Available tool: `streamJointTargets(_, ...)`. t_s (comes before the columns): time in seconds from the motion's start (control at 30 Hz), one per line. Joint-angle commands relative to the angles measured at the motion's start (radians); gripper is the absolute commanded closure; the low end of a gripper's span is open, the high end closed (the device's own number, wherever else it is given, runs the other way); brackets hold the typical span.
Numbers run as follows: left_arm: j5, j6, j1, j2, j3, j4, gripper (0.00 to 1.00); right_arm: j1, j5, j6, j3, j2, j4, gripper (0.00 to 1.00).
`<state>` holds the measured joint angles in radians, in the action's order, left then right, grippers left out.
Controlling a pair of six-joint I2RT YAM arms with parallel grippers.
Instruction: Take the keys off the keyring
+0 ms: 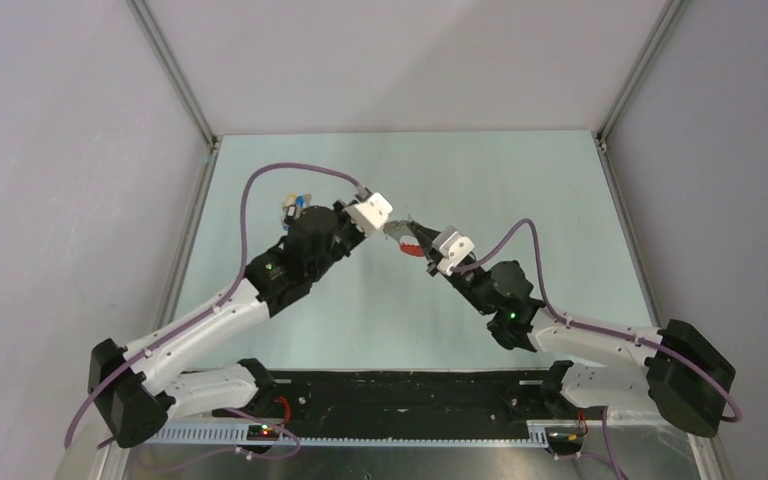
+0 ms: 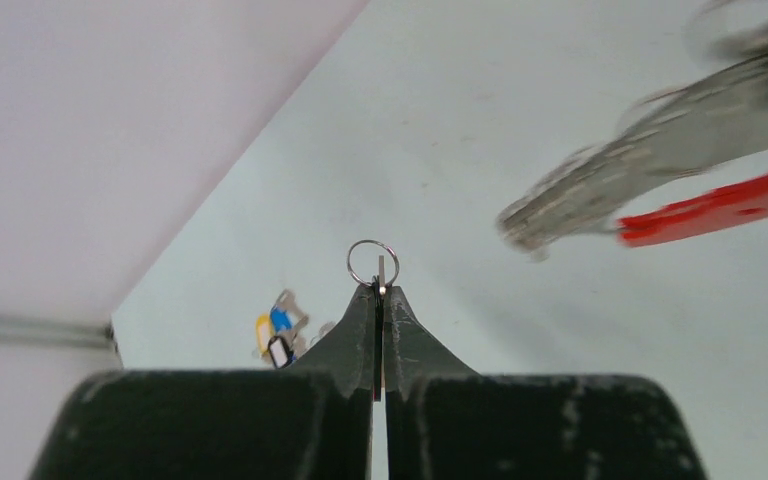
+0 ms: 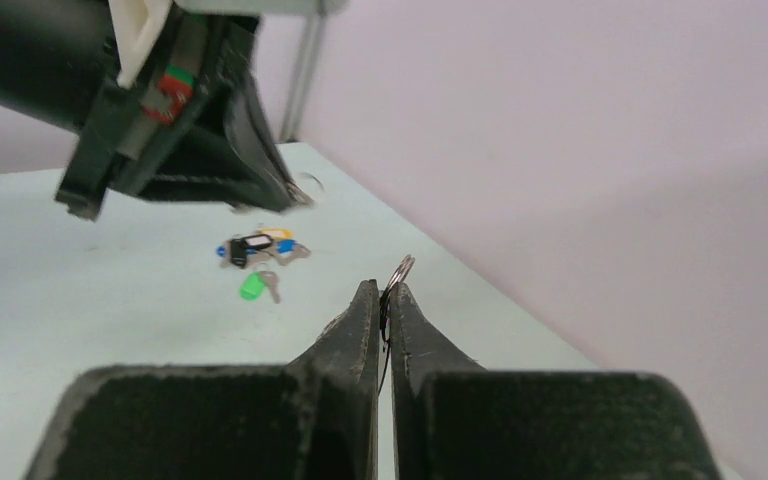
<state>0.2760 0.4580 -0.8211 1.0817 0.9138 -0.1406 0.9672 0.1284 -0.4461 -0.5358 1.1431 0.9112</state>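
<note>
My left gripper [image 2: 380, 290] is shut on a thin key held edge-on, with a small silver wire ring [image 2: 373, 262] standing above the fingertips. In the top view it [image 1: 388, 220] is just left of my right gripper [image 1: 418, 240]. The red keyring [image 2: 720, 205] with a blurred bunch of silver keys [image 2: 640, 160] hangs at the upper right of the left wrist view. It shows red [image 1: 415, 251] at my right gripper's tips. My right gripper [image 3: 382, 290] is shut on it, a wire ring [image 3: 401, 270] sticking out.
A loose pile of coloured-headed keys [image 1: 295, 205] lies on the pale green table [image 1: 520, 180] at the back left, near the wall. It also shows in the left wrist view [image 2: 280, 335] and the right wrist view [image 3: 260, 248], with a green-headed key [image 3: 252, 287] beside it.
</note>
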Motion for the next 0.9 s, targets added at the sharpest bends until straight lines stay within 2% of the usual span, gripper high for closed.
streamJointTargets(0.0, 0.063, -0.132, 0.127, 0.014, 0.038, 0.048, 0.98, -0.033, 0.132, 0.026, 0.019, -0.058, 0.090, 1.00)
streamJointTargets(0.17, -0.009, -0.196, 0.284, 0.075, 0.039, 0.091, 0.99, -0.087, 0.107, 0.091, 0.052, -0.129, 0.079, 1.00)
streamJointTargets(0.33, -0.068, -0.248, 0.423, 0.247, 0.091, 0.105, 1.00, -0.127, 0.050, 0.142, 0.066, -0.197, 0.029, 1.00)
streamJointTargets(0.5, 0.008, -0.284, 0.485, 0.456, 0.181, 0.076, 1.00, -0.153, 0.021, 0.160, 0.084, -0.256, -0.009, 1.00)
streamJointTargets(0.67, 0.048, -0.317, 0.529, 0.550, 0.216, 0.061, 0.99, -0.206, -0.012, 0.189, 0.102, -0.325, -0.046, 1.00)
streamJointTargets(0.83, 0.005, -0.327, 0.569, 0.613, 0.243, 0.062, 0.73, -0.256, -0.035, 0.217, 0.122, -0.365, -0.063, 1.00)
streamJointTargets(0.87, 0.008, -0.328, 0.569, 0.620, 0.247, 0.062, 0.58, -0.262, -0.040, 0.222, 0.126, -0.368, -0.067, 1.00)
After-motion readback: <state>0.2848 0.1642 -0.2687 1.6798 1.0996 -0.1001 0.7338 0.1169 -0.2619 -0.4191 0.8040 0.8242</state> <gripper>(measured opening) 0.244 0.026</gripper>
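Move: The left hand holds the freed key; the key pile it is taken to lies about 20 cm ahead, some 19 cm left and 22 cm below. The green-tagged key lies about 15 cm ahead and 14 cm left, equally low. The keyring, in the right hand, hangs roughly 8 cm right and 5 cm back, near the left hand's height. From the right hand the pile is about 24 cm ahead, 28 cm left and 27 cm below. The left hand carries the freed key away from the keyring towards the key pile, swinging about 15 cm forward and as far left, at first nearly level and then sinking some 15 cm, while it turns roughly 40 degrees counter-clockwise and tips further down; close above the pile its fingers start to open and let go of the key. Meanwhile the right hand keeps its shut grip on the keyring and draws it about 10 cm to the right and a few centimetres up, away from the left hand. ##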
